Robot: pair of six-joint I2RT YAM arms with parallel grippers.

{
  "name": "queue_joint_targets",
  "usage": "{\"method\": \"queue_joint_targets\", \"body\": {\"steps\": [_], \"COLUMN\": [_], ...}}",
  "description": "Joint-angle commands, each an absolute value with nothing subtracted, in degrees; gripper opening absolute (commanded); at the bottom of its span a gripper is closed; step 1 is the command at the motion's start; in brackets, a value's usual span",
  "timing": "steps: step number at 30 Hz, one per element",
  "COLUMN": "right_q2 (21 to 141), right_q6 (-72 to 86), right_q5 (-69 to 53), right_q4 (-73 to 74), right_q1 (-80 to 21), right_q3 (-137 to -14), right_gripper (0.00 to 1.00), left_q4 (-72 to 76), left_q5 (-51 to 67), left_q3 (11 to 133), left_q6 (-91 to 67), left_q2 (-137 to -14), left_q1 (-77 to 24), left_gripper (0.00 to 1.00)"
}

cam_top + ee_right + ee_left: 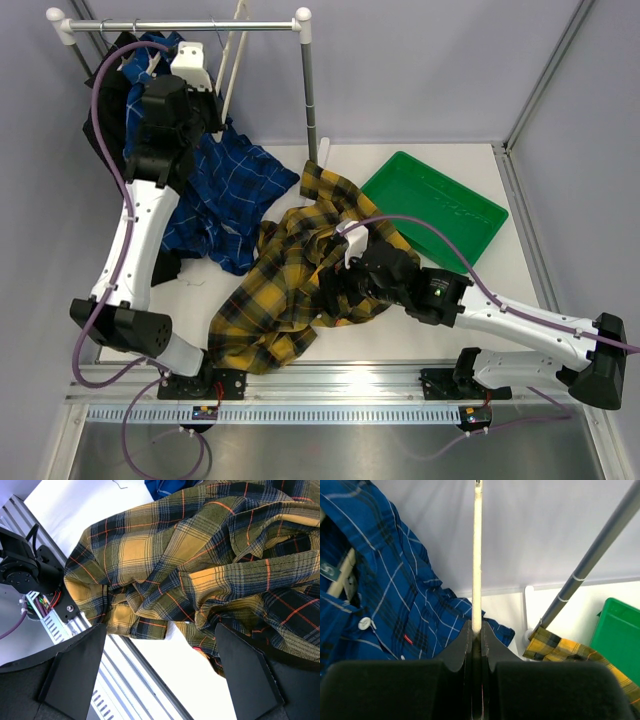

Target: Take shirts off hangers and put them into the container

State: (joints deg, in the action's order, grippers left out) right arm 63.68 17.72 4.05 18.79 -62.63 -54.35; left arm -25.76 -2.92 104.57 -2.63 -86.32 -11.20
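The yellow-and-grey plaid shirt (290, 270) lies crumpled on the table, off any hanger. My right gripper (345, 272) hovers open over its near edge; in the right wrist view the fingers (75, 675) stand wide apart with the plaid shirt (200, 565) just beyond them. My left gripper (205, 100) is raised by the rail, shut on the thin white bar of a hanger (477, 555), which sits pinched at the fingertips (477, 630). The blue checked shirt (215, 185) hangs down to the table beside it. A black shirt (100, 125) hangs behind the left arm. The green container (435, 205) holds nothing.
A metal clothes rail (180, 26) with white caps spans the back left, and its right post (311, 100) comes down between the blue shirt and the container. An aluminium profile (330, 375) runs along the table's near edge.
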Motion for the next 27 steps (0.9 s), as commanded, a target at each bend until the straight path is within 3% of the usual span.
{"method": "queue_joint_targets", "body": {"steps": [1,8,10,11,12,15,18,19,21,22,27], "right_q2": [63.2,63.5,63.7,63.9,64.0,64.2,64.4,64.5,64.9,65.4,69.2], "right_q6": [17.5,17.2,17.3,17.2,17.3,17.3,17.1,16.8,16.2,15.6,16.0], "right_q5": [5.6,5.8,6.2,6.3,6.7,7.5,8.6,9.0,10.4,10.8,14.8], "right_q4": [18.5,18.3,18.3,18.2,18.4,18.5,18.1,18.1,18.5,18.6,19.9], "right_q1": [-63.3,-63.2,-63.2,-63.2,-63.2,-63.2,-63.2,-63.3,-63.2,-63.3,-63.2], "right_q3": [-54.1,-54.1,-54.0,-53.9,-54.0,-53.9,-53.7,-53.7,-54.1,-54.3,-57.3], "right_gripper": [0.99,1.0,1.0,1.0,0.99,0.99,0.99,0.99,0.99,0.99,1.0], "left_q4": [-22.0,-22.3,-22.5,-22.8,-23.0,-24.0,-25.7,-26.1,-27.7,-28.2,-33.9], "left_q5": [-0.4,-0.4,-0.4,-0.4,-0.5,-0.6,-1.0,-1.1,-1.2,-0.8,-0.4], "left_q3": [107.4,104.7,104.3,104.4,104.3,104.3,104.4,104.4,104.2,103.5,99.3], "left_q6": [-2.5,-3.3,-3.4,-3.8,-4.0,-4.4,-4.7,-4.9,-5.5,-5.8,-6.9], "left_q2": [-88.1,-88.6,-88.4,-88.0,-87.6,-85.6,-82.5,-81.5,-79.5,-77.0,-68.5], "left_q1": [-10.5,-9.8,-9.8,-9.8,-9.8,-9.8,-9.8,-9.8,-9.8,-9.8,-9.8], "left_gripper": [0.0,0.0,0.05,0.11,0.28,0.54,0.72,0.84,0.95,0.99,0.99]}}
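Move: The left hand holds the near end of the bare wooden hanger; the rail spot for its hook is about 18 cm ahead, 2 cm right and 12 cm above. The blue shirt's middle is roughly 6 cm ahead, 5 cm left and 17 cm below, the rail's right post about 18 cm ahead, 17 cm right. From the open right hand, the yellow shirt's middle lies some 14 cm ahead, 4 cm left, 19 cm below; the rail spot is about 40 cm ahead, 18 cm left and 32 cm above. Still pinching the hanger's near end, the left hand eases about 2 cm forward and 3 cm down to set the hook over the rail, pauses there, then opens its fingers wide and lets go, backing off some 9 cm toward its base while rising about 6 cm. Late on, the right hand, fingers still wide open, begins a slow drift of some 2 cm down and 2 cm forward above the yellow shirt, turning slightly clockwise. ##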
